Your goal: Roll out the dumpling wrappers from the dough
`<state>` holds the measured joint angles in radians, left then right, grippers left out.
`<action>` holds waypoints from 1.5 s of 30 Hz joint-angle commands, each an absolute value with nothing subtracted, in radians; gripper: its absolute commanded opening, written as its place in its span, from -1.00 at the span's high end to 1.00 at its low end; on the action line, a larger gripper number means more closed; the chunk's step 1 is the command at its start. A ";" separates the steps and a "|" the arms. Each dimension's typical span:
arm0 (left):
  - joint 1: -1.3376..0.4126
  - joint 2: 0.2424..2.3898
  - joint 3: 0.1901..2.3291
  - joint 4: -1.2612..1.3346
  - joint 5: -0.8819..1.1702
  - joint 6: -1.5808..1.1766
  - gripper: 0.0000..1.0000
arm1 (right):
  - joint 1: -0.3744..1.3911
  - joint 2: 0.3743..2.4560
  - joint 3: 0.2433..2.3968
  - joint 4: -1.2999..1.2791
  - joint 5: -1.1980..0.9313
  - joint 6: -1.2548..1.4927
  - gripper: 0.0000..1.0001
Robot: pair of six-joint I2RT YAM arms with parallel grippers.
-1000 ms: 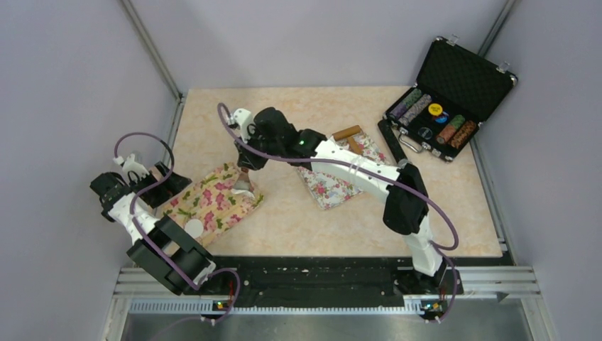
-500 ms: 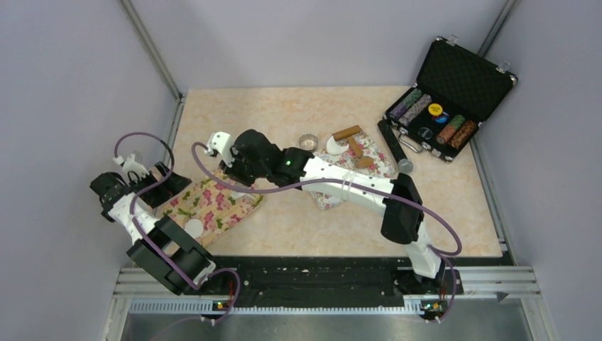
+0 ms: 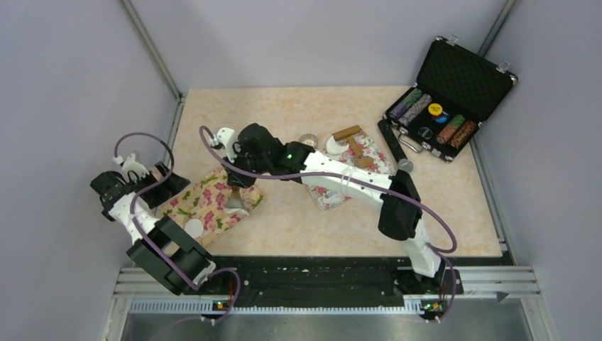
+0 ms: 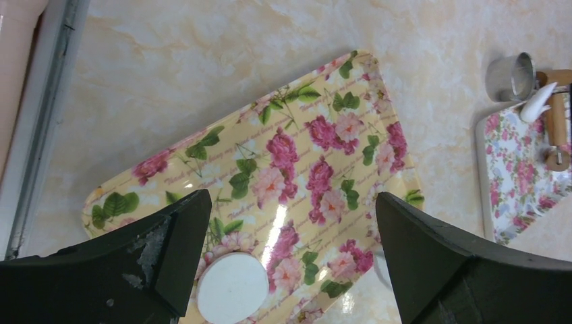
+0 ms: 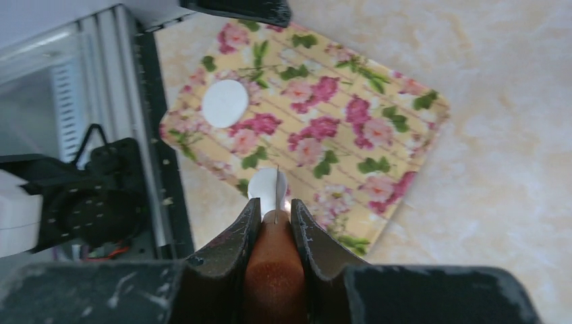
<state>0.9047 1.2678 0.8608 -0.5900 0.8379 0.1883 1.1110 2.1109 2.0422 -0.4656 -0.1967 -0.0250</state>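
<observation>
A yellow floral tray [image 3: 206,202] lies at the table's left. One dumpling wrapper [image 3: 194,227] [image 4: 231,288] [image 5: 225,103], a flat white disc, rests on its near end. My right gripper [image 3: 238,186] [image 5: 275,206] hangs over the tray's far right end, shut on the brown wooden handle [image 5: 273,270] of a thin-bladed tool. A second white disc [image 5: 264,186] sits at the blade's tip; whether it touches the tray I cannot tell. My left gripper [image 3: 160,177] [image 4: 293,199] is open above the tray's left end, holding nothing. Leftover dough [image 3: 334,146] [image 4: 539,101] lies on the other board.
A white floral board [image 3: 328,192] lies mid-table under my right arm. At its far edge are a metal ring cutter [image 3: 307,140] [image 4: 510,75] and a wooden rolling pin [image 3: 347,133]. An open black case of poker chips [image 3: 433,117] stands at the far right.
My right gripper, still holding the tool, shifted left over the tray and then came back toward the near edge; the ring cutter is now uncovered. The left arm has not moved.
</observation>
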 commanded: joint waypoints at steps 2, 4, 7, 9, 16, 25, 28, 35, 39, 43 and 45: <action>0.837 1.280 0.875 -0.523 0.711 0.190 -0.94 | 1.063 2.084 2.070 -0.433 -0.374 0.092 1.00; 0.789 1.289 0.876 -0.496 0.642 0.188 -0.95 | 1.064 2.069 2.038 -0.415 -0.367 0.066 1.00; 0.706 1.321 0.882 -0.453 0.532 0.196 -0.95 | 1.064 2.061 2.014 -0.407 -0.390 0.056 1.00; 0.675 1.357 0.909 -0.449 0.501 0.206 -0.94 | 1.063 2.059 2.005 -0.407 -0.396 0.052 1.00; 0.623 1.517 1.029 -0.445 0.463 0.251 -0.94 | 1.060 2.034 1.934 -0.395 -0.350 0.006 1.00; 0.553 1.686 1.149 -0.444 0.397 0.281 -0.94 | 0.978 2.113 2.039 -0.348 -0.521 0.205 1.00; 0.524 1.725 1.164 -0.435 0.361 0.280 -0.94 | 0.955 2.141 2.088 -0.311 -0.647 0.307 1.00; 0.489 1.768 1.153 -0.411 0.320 0.278 -0.94 | 0.931 2.202 2.048 -0.242 -0.615 0.425 1.00; 0.475 1.764 1.132 -0.402 0.315 0.281 -0.93 | 0.878 2.270 2.036 -0.216 -0.537 0.491 1.00; 0.464 1.754 1.111 -0.401 0.329 0.285 -0.91 | 0.827 2.315 2.067 -0.219 -0.494 0.482 1.00; 0.457 1.750 1.104 -0.403 0.330 0.284 -0.90 | 0.803 2.330 2.073 -0.220 -0.485 0.484 1.00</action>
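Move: The right hand holds the spatula, its blade and the fresh wrapper beside it reaching about 8 cm to the hand's left and 18 cm below. The yellow tray's middle lies about 16 cm left, 3 cm ahead and 20 cm below, and the wrapper already laid there 23 cm left and 6 cm back. From the empty left hand, the tray's middle is some 6 cm right, 1 cm ahead and 16 cm below. Keeping its grip on the spatula handle, the right hand works the blade at the tray's right-hand edge: it dips about 4 cm, climbs back past its starting height, then swings forward and down, rolling some 30 degrees and ending roughly 8 cm forward and 7 cm lower. The open left hand goes about 10 cm forward and 10 cm down, tilting downward, past the tray's far-left edge to above bare table. ##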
